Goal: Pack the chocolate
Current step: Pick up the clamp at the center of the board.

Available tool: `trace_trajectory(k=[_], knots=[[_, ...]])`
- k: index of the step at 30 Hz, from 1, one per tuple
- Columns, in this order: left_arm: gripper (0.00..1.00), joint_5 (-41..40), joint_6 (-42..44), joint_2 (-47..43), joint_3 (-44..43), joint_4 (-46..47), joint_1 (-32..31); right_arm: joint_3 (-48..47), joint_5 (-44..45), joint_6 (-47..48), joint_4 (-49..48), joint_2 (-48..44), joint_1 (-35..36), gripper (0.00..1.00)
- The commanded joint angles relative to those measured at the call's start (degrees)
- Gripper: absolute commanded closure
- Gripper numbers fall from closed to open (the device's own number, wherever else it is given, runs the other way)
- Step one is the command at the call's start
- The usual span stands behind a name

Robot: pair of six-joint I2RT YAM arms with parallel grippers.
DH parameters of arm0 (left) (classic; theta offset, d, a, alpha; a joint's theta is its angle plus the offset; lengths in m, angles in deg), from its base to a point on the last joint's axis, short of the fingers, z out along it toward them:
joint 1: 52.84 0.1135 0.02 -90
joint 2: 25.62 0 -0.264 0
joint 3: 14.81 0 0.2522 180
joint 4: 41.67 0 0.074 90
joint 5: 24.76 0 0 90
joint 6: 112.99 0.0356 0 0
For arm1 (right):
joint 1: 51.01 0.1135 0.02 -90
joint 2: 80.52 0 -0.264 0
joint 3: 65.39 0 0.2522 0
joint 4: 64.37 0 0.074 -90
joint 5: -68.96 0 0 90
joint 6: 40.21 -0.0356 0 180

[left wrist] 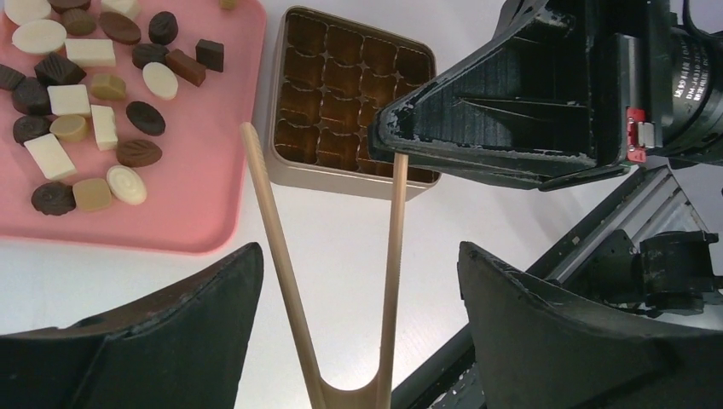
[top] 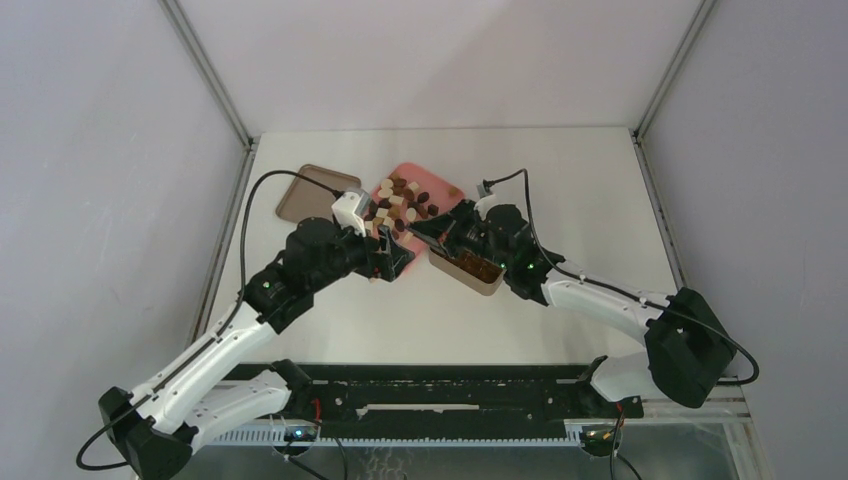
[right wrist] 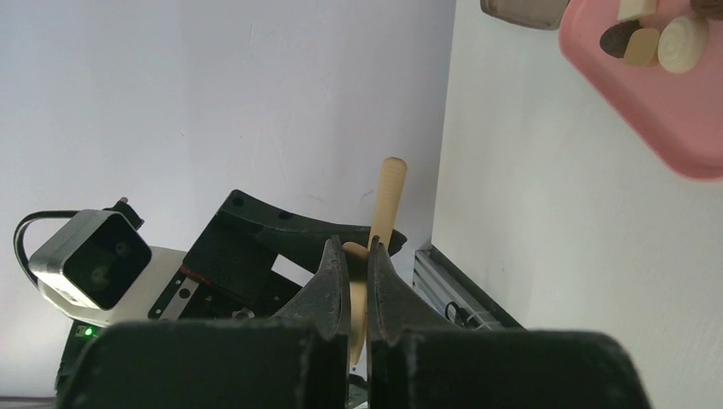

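The chocolate (left wrist: 146, 118), dark, mid-brown and cream pieces, lies loose on a pink tray (left wrist: 213, 170) in the left wrist view; from above the pile of chocolate (top: 405, 200) sits mid-table. Right of the tray stands the square tan tin (left wrist: 341, 177), its visible grid cells empty. Wooden tongs (left wrist: 274, 230) stand in a V between the fingers of my left gripper (left wrist: 360, 251), which is open with gaps on both sides. My right gripper (right wrist: 358, 256) is shut on the tip of one tong arm; the other arm (right wrist: 390, 196) stands free above the fingers.
A brown lid (top: 315, 190) lies left of the pink tray (top: 410, 172). The tin (top: 470, 272) sits under my right gripper (top: 425, 232), close to my left gripper (top: 388, 258). A black rail (top: 440, 400) runs along the table's near edge.
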Motion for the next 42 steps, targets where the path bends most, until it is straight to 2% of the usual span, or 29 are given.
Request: trace_trajectory(k=[1,21,29,42], knots=[[0.15,-0.3,2.2,0.4,-0.5,2.7,-0.1,-0.3,0.3,-1.7,-1.6,-2.9,-0.1,1.00],[0.27,-3.9,3.3,0.4,0.1,4.4,-2.0,-0.3,2.0,-4.2,0.4,-3.5,0.7,1.00],[0.37,-3.9,4.2,1.2,0.1,3.9,-2.4,-0.3,2.0,-4.4,0.8,-3.5,1.0,1.00],[0.43,-5.9,4.5,0.4,0.4,3.9,-2.6,-0.3,1.8,-4.7,0.3,-2.4,2.0,1.00]])
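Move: The clamp hangs in the air in the right hand, its hinge towards the left palm. Its middle is almost at the left hand's point, about 1 cm ahead, between the open fingers, and some 3 cm back and 2 cm left of the right hand. From the left hand, the pink tray's middle lies about 17 cm ahead and 1 cm left, the chocolate box about 11 cm ahead and 17 cm right, both some 20 cm lower. The left hand stays around the clamp, easing barely 1 cm forward and turning about 5 degrees, while its fingers close from nearly wide open to a little over half, until the pads come up against the outsides of both legs. The right hand holds nearly still, tilting about 5 degrees, and keeps its shut pinch on the tip of the clamp's right-hand leg, so the clamp stays steady between the left fingers with its tips sticking out past them. ##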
